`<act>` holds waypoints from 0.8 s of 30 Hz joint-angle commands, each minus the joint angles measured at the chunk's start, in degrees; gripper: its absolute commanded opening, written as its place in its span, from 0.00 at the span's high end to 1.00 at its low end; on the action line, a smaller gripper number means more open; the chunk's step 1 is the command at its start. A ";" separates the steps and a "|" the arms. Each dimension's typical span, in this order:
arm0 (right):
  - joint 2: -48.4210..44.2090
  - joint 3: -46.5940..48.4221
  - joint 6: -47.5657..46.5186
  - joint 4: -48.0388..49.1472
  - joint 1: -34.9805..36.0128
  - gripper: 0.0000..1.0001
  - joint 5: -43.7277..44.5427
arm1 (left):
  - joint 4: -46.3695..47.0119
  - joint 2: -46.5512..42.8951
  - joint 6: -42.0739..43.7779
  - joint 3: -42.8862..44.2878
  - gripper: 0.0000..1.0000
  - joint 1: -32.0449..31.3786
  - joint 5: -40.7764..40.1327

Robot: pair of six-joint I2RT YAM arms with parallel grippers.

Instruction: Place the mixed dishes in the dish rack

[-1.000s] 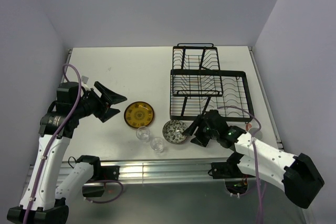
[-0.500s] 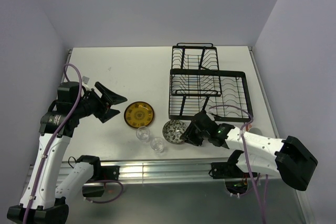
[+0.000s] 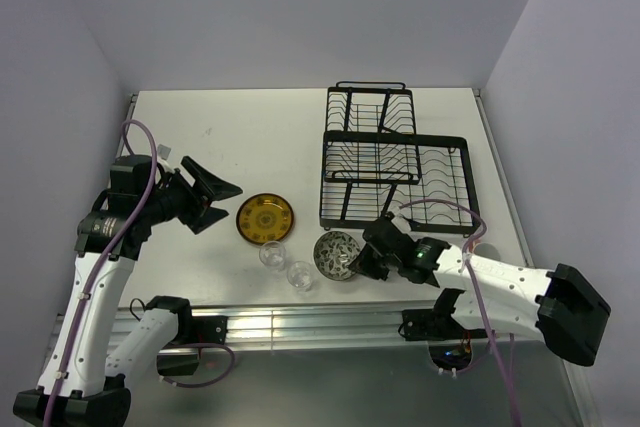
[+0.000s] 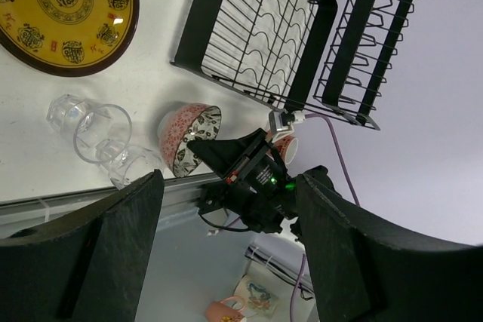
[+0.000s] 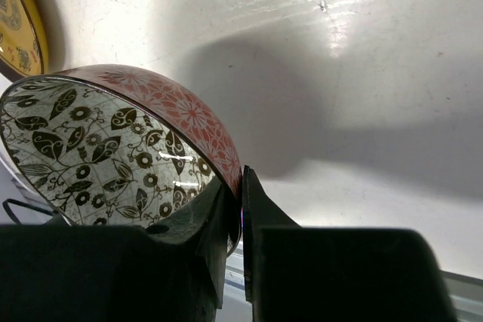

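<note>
The small patterned bowl [image 3: 335, 250] sits near the table's front edge, tilted, with its pink outer wall [image 5: 181, 111] showing. My right gripper [image 3: 360, 261] is shut on the bowl's right rim, one finger inside and one outside [image 5: 240, 186]. The yellow-orange plate [image 3: 265, 218] lies flat to the left of the bowl. Two clear glass tumblers [image 3: 271, 254] [image 3: 299, 275] stand in front of the plate. The black wire dish rack [image 3: 400, 162] stands behind the bowl, with no dishes in it. My left gripper [image 3: 228, 197] hangs open above the table, left of the plate, holding nothing.
A red-orange cup [image 3: 485, 247] stands at the right table edge, behind my right arm. The metal rail of the near table edge [image 3: 300, 322] runs just in front of the tumblers. The small white piece at the far left is part of my left arm.
My right gripper closed on the bowl's rim. The bowl now sits tilted. The left arm has not moved.
</note>
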 commanded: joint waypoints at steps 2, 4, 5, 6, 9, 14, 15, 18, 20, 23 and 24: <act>-4.46 0.12 1.26 -0.93 0.77 1.00 2.65 | 0.14 -0.47 2.11 1.77 0.25 -0.25 0.47; -7.79 -0.41 1.79 -3.64 1.29 1.00 4.04 | 0.23 0.41 3.77 3.43 0.25 -1.03 0.47; -9.03 -0.58 1.70 -4.79 1.38 1.00 4.40 | -0.21 1.63 4.47 4.49 0.25 -1.47 0.03; -10.61 -0.67 1.53 -7.23 1.47 1.00 4.75 | -0.65 2.51 6.40 5.63 0.25 -2.87 -0.41; -16.67 0.46 0.30 -14.18 1.56 1.00 5.54 | -3.20 6.64 9.66 11.78 0.24 -7.44 -3.83; -23.80 8.35 -4.61 -25.44 1.65 1.00 6.95 | -6.19 14.10 10.63 24.96 0.24 -18.16 -14.02; -23.98 9.94 -5.93 -28.50 1.65 1.00 6.87 | -6.02 14.99 10.72 26.54 0.24 -22.35 -15.34; -22.76 16.69 -10.06 -32.90 1.82 1.00 6.08 | -5.93 18.16 11.07 32.26 0.25 -30.79 -21.23; -21.79 20.40 -12.44 -35.02 1.74 1.00 6.08 | -5.49 20.00 11.95 34.81 0.25 -34.86 -23.51; -18.28 30.57 -15.52 -38.45 1.82 1.00 5.72 | -5.75 22.02 13.88 36.84 0.26 -42.24 -27.74; -16.09 32.44 -16.13 -40.03 1.74 1.00 5.55 | -5.49 22.29 14.76 37.10 0.26 -45.22 -28.53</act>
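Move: The right hand already pinches the bowl's right rim; the bowl's middle is about 5 cm left and 3 cm ahead. The dish rack's middle lies some 27 cm ahead and 11 cm right, a little higher; the near glass stands about 15 cm left and 2 cm back, the far glass 23 cm left and 4 cm ahead. From the left hand the bowl is about 27 cm right, 1 cm back and 23 cm below, the plate 8 cm right, 9 cm ahead and 27 cm below. Keeping its pinch on the bowl's rim, the right hand lifts the bowl about 14 cm, first easing back and some 5 cm to its right, away from the glasses, then going nearly straight up while the fingertips tip slightly upward. After a brief wait the empty left hand, fingers still wide open, sweeps about 12 cm right and 10 cm up, finally drawing slightly back, turning some 25 degrees clockwise and tilting its fingers up, towards the bowl from the left. ##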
